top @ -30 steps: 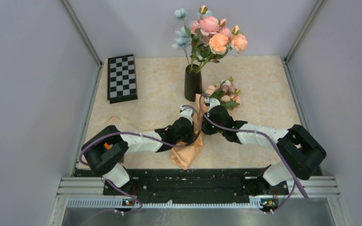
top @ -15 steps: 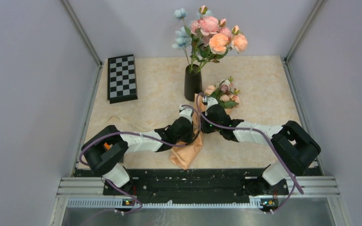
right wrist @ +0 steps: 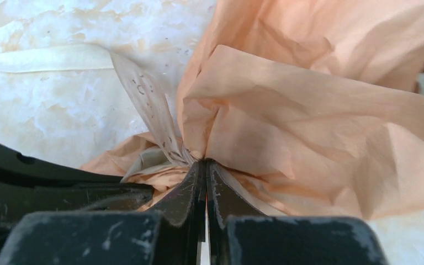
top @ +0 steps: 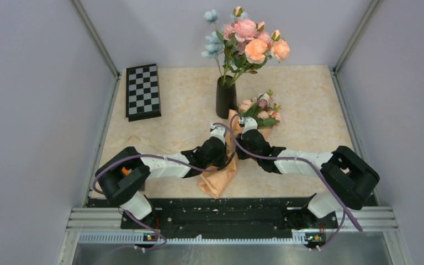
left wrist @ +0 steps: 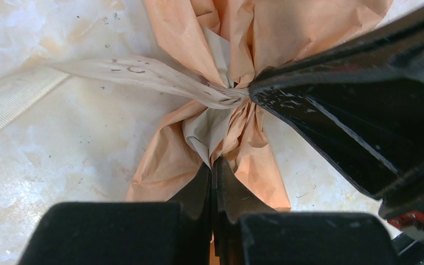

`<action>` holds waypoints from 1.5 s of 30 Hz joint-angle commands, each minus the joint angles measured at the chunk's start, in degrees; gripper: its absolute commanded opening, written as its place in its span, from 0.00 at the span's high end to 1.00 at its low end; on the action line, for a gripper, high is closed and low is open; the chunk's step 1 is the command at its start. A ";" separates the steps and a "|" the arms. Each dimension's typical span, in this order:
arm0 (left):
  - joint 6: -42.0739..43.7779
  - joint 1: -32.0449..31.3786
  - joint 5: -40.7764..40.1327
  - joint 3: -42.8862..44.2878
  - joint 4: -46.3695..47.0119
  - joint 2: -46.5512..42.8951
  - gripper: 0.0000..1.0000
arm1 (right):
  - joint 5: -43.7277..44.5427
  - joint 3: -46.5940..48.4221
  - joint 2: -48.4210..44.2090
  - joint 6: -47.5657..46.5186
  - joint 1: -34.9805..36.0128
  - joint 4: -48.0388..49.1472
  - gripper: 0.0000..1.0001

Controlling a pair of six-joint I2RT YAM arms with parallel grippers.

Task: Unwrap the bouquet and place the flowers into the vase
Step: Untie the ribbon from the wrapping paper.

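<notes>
The bouquet (top: 221,179) lies on the table in its peach paper (right wrist: 309,127). Its flowers (top: 260,110) point toward the back right, just right of the black vase (top: 226,102). A cream ribbon (left wrist: 143,74) runs from the pinched waist of the paper out to the left. My left gripper (left wrist: 213,164) is shut on a fold of peach and tan paper below the waist. My right gripper (right wrist: 203,163) is shut on the ribbon at the tied waist, beside the knot. In the top view the left gripper (top: 227,152) and right gripper (top: 237,149) meet over the wrapper.
The vase holds a taller bunch of pink, orange and pale-blue flowers (top: 248,41). A folded chessboard (top: 142,91) lies at the back left. The ribbon's loose end (top: 143,141) trails across the marble table (top: 309,105) to the left. Grey walls close in both sides.
My right gripper has closed on the ribbon at the wrapper's waist, and its arm has shifted slightly. The left arm and the bouquet have stayed put.
</notes>
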 commanded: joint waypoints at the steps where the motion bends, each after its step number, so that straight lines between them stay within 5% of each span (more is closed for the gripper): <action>1: 1.07 0.04 0.30 -0.19 -5.73 0.80 1.00 | 18.04 -4.12 -5.79 0.68 4.36 4.59 1.00; 9: 0.34 0.05 -0.40 0.00 -6.08 1.30 1.00 | 29.95 -7.27 -8.22 7.67 6.36 3.19 1.00; 18: 0.47 0.06 -0.22 0.02 -6.25 1.17 1.00 | 11.76 -8.80 -10.92 3.56 6.35 9.64 0.96; 25: 0.44 0.04 0.02 -0.35 -6.08 0.82 1.00 | 8.26 -8.33 -10.88 2.47 5.53 8.04 0.80; 45: 0.42 0.05 0.09 -0.62 -6.17 -0.01 1.00 | 9.13 -4.46 -4.13 1.70 4.02 7.57 0.78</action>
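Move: The right fingers are already shut on the ribbon at its knot, whose middle lies about 1 cm to that hand's left, 1 cm below and level fore and aft. From the same hand, the flowers are some 12 cm ahead and 8 cm to the right, and the vase about 13 cm ahead and 4 cm to the left. From the left hand, which pinches the wrapping paper, the knot is roughly 4 cm ahead and 3 cm right. Rightward, quickly, the right hand tugs away from the knot about 5 cm, rising a little and swinging clockwise. It then comes back left, lifts slightly as its fingers part about a fifth, and sinks beside the knot again, roughly 2 cm nearer the base than it began. The left hand stays put, keeping the paper pinched just behind the knot. ##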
